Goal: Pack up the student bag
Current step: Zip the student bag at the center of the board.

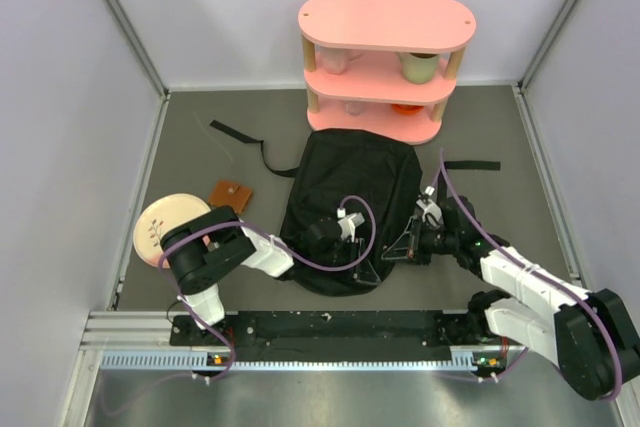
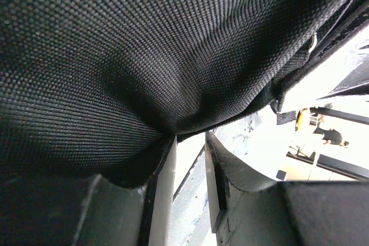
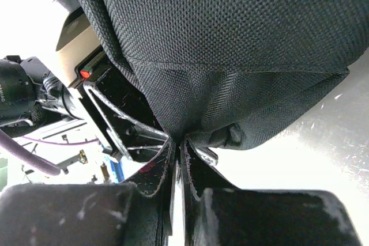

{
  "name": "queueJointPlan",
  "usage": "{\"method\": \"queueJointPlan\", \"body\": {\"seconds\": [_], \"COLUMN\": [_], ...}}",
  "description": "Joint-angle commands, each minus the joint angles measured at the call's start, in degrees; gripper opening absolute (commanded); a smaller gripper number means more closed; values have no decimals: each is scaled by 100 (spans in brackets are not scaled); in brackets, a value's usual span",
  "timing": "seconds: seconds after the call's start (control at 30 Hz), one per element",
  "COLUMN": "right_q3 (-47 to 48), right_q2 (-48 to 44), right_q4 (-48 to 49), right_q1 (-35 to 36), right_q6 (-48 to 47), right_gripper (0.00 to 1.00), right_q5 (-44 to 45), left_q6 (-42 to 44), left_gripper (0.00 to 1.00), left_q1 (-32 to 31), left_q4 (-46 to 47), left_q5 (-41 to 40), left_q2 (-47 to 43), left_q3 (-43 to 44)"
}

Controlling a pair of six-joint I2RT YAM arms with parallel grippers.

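Observation:
The student bag (image 1: 350, 197) is a floppy black fabric backpack lying flat in the middle of the table. Its straps (image 1: 236, 137) trail off to the far left and to the right. My left gripper (image 1: 335, 234) rests at the bag's near right part. In the left wrist view the left gripper (image 2: 190, 136) stands open. A fold of the bag (image 2: 144, 56) drapes onto its left fingertip and the gap between the fingers is empty. My right gripper (image 1: 402, 249) is at the bag's near right edge. In the right wrist view the right gripper (image 3: 180, 141) is shut on a pinch of the bag's fabric (image 3: 230, 38).
A pink three-tier shelf (image 1: 385, 22) stands just behind the bag, with a green cup (image 1: 421, 67) and an orange item (image 1: 407, 107) on it. A cream plate (image 1: 160, 227) and a small brown square item (image 1: 230, 195) lie to the left. Grey walls close in both sides.

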Motion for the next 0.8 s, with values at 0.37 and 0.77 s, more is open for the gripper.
{"method": "queueJointPlan", "body": {"seconds": [0.37, 0.77], "right_q3": [-213, 112], "right_q2": [-12, -2631], "right_q4": [-451, -1550], "right_q1": [147, 130], "right_q6": [-38, 593], "right_gripper": [13, 69], "right_q5": [-437, 988], "left_q6": [300, 264], "left_gripper": [32, 32], "left_q1": [10, 10], "left_q4": [-654, -611], "left_q5": [-651, -695], "left_q2": [79, -9], "left_q3": [42, -98]}}
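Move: My right fingers are shut on the zip pull at the bag's near right corner, so the pull sits right at their tips. From this hand the bag's middle lies about 14 cm ahead and 9 cm left, some 4 cm lower; a loose strap lies about 22 cm ahead, 18 cm right and 7 cm below. From my left hand the pull is roughly 3 cm ahead, 3 cm right and a little above. I let go of the zip pull with my right hand: the fingers start to part, the hand comes free with a quick jerk about 3.5 cm back towards my base, sinking slightly, then it rises some 4 cm and eases forward a little, fingers spreading to around two-thirds open. My left hand stays put, its part-open fingers still holding the bag's near edge. ##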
